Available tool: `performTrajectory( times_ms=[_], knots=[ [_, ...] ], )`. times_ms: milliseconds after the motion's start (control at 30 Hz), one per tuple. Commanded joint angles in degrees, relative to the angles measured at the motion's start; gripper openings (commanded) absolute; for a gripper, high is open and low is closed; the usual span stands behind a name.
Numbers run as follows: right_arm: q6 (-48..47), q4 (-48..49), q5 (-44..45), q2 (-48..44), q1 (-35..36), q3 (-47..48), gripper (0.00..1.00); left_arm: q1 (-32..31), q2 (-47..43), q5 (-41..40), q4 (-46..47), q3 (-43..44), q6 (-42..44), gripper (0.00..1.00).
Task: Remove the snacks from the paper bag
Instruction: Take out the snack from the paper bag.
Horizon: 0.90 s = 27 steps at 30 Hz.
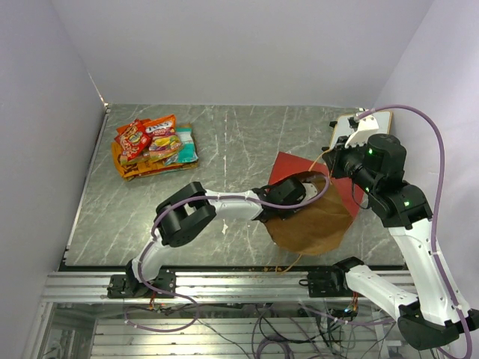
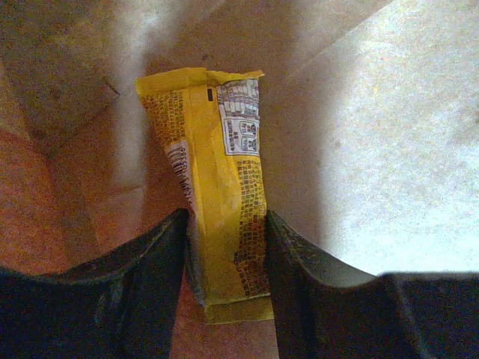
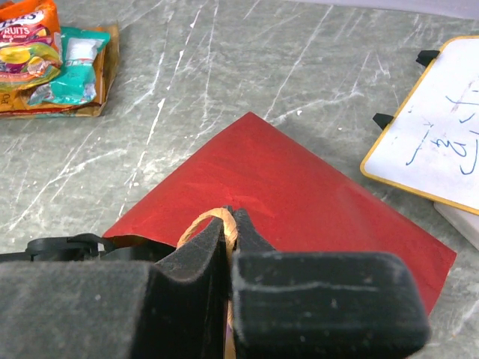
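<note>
The paper bag (image 1: 318,221) lies on its side at centre right, red outside (image 3: 299,194), brown inside (image 2: 82,202). My left gripper (image 1: 293,196) reaches into its mouth. In the left wrist view the left gripper (image 2: 224,232) is closing its fingers (image 2: 153,269) around a yellow snack packet (image 2: 217,172) that lies on the bag's inner floor. My right gripper (image 3: 233,223) is shut on the bag's tan twisted handle (image 3: 202,223) and holds it up (image 1: 338,161). Several snacks (image 1: 153,146), orange, red and green, lie piled at far left.
A white wood-framed board (image 1: 363,126) with writing lies at the far right, just behind my right gripper, and shows in the right wrist view (image 3: 434,134). The snack pile (image 3: 45,60) sits on a flat orange bag. Grey marble tabletop (image 1: 232,149) lies between pile and bag.
</note>
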Motion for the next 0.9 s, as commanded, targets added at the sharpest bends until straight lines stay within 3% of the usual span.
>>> performTrajectory(
  times_ms=[0,400,700,867],
  knots=[
    [-0.15,-0.12,0.33,-0.62,0.19,0.46,0.0,0.11,-4.22,1.57,-1.55,-1.8,-1.67,0.53],
    [0.02,0.11,0.17,-0.63,0.18,0.31,0.0,-2.36,-13.34,1.68,-3.45,-5.6,-3.12,0.41],
    [0.2,0.58,-0.12,-0.34,0.19,-0.3,0.0,-5.96,-25.44,-0.27,-5.38,-10.12,-7.02,0.36],
    [0.36,0.96,-0.77,0.07,0.18,-0.48,0.0,-6.05,-32.42,0.62,-5.95,-11.9,-8.4,0.24]
  ],
)
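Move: The left hand is deep inside the paper bag, its part-closed fingers astride the yellow snack, whose middle lies roughly 1 cm ahead, 1 cm to the right and 1 cm below. The paper bag stands around it, centred about 3 cm ahead, 4 cm right and 5 cm higher, while the snack pile is some 20 cm farther out and 39 cm left, about table level. From the right hand, the yellow snack is some 30 cm below, 4 cm left and 1 cm ahead. Closing further, the left fingers pinch the near part of the yellow snack across its width and carry it up off the bag's inside, first slipping about 1.5 cm left, then climbing ever faster to some 14 cm higher while drawing back about 8 cm towards the robot, with a slight roll of some 15 degrees that lowers the hand's left side. The right hand stays put high up with its fingers shut on the bag's handle, keeping the bag held up as the left hand rises towards the mouth. ##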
